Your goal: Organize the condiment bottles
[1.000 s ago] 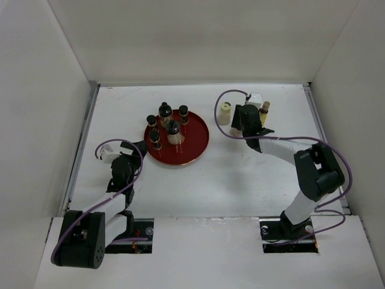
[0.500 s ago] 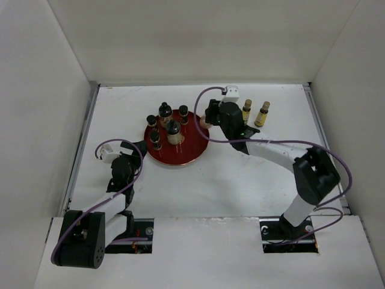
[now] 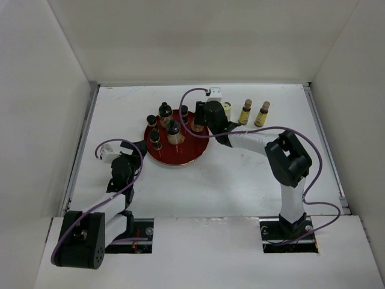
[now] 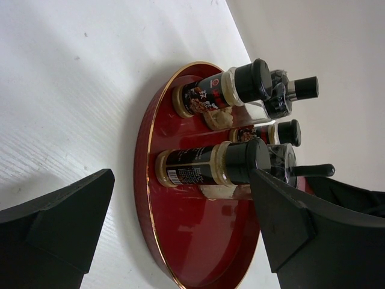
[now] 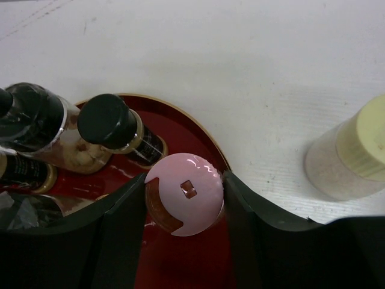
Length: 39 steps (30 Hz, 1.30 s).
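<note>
My right gripper [image 5: 183, 198] is shut on a pink-capped jar [image 5: 185, 194], holding it over the right inner edge of the round red tray [image 5: 198, 135]; whether the jar touches the tray I cannot tell. In the top view that gripper [image 3: 200, 120] is at the tray's [image 3: 180, 155] right side. Several dark, black-capped condiment bottles [image 3: 173, 129] stand on the tray, one [image 5: 111, 123] just left of the jar. My left gripper [image 3: 139, 147] hangs open at the tray's left edge, nothing between its fingers, facing a black-capped bottle [image 4: 204, 165].
A cream-capped jar [image 3: 227, 109] stands on the white table just right of the tray and shows too in the right wrist view [image 5: 355, 150]. Two amber bottles [image 3: 245, 112] [image 3: 261, 114] stand further right. White walls enclose the table on three sides.
My right gripper has swung left from beside the amber bottles to the tray's right edge, with the pink-capped jar in it. The left arm has not moved.
</note>
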Each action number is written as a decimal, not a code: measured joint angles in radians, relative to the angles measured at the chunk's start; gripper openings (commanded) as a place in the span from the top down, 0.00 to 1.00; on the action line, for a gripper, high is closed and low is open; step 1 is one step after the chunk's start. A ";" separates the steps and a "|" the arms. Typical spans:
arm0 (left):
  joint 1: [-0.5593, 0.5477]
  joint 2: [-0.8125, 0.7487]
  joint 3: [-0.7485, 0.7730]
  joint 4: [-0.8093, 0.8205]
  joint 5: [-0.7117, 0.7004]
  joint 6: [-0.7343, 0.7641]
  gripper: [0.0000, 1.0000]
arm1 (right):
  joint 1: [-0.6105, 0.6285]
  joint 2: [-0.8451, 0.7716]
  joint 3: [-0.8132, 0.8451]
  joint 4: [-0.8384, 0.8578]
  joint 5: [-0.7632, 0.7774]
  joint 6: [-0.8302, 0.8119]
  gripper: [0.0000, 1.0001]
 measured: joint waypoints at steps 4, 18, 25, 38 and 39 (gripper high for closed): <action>0.000 0.002 0.000 0.000 0.000 0.000 0.00 | 0.000 0.015 0.029 0.002 -0.002 -0.006 0.33; 0.006 0.004 0.000 0.002 0.003 0.000 0.00 | -0.005 -0.057 -0.029 -0.006 -0.023 -0.013 0.21; 0.006 0.010 0.000 0.002 0.006 0.000 0.00 | -0.095 -0.170 -0.034 0.013 -0.059 -0.012 0.25; 0.006 0.016 0.000 0.002 0.006 0.000 0.00 | -0.201 -0.014 0.075 -0.122 0.012 -0.059 0.23; 0.006 0.016 0.000 0.003 0.006 0.000 0.00 | -0.201 -0.006 0.083 -0.130 0.012 -0.062 0.23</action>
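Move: The yellow-lidded bottle, next for the empty fingers, stands about 12 cm to the right of the right hand and 5 cm ahead, its middle some 4 cm lower. An amber bottle is 7 cm farther right of it, level with it. The pink-lidded bottle is still in the right fingers, its middle 3 cm below; a black-capped jar stands 5 cm left of that hand and 3 cm ahead. From the left hand the yellow-lidded bottle lies about 35 cm right and 12 cm ahead. The pink-lidded bottle is let go on the tray as the right fingers open. The right hand then backs off slightly and lifts about 8 cm clear of the lid, swings some 11 cm right and 6 cm forward, and sinks about 6 cm towards the yellow-lidded bottle, wrist turning roughly 10 degrees clockwise, fingers staying open; contact with the yellow lid can't be made out. ##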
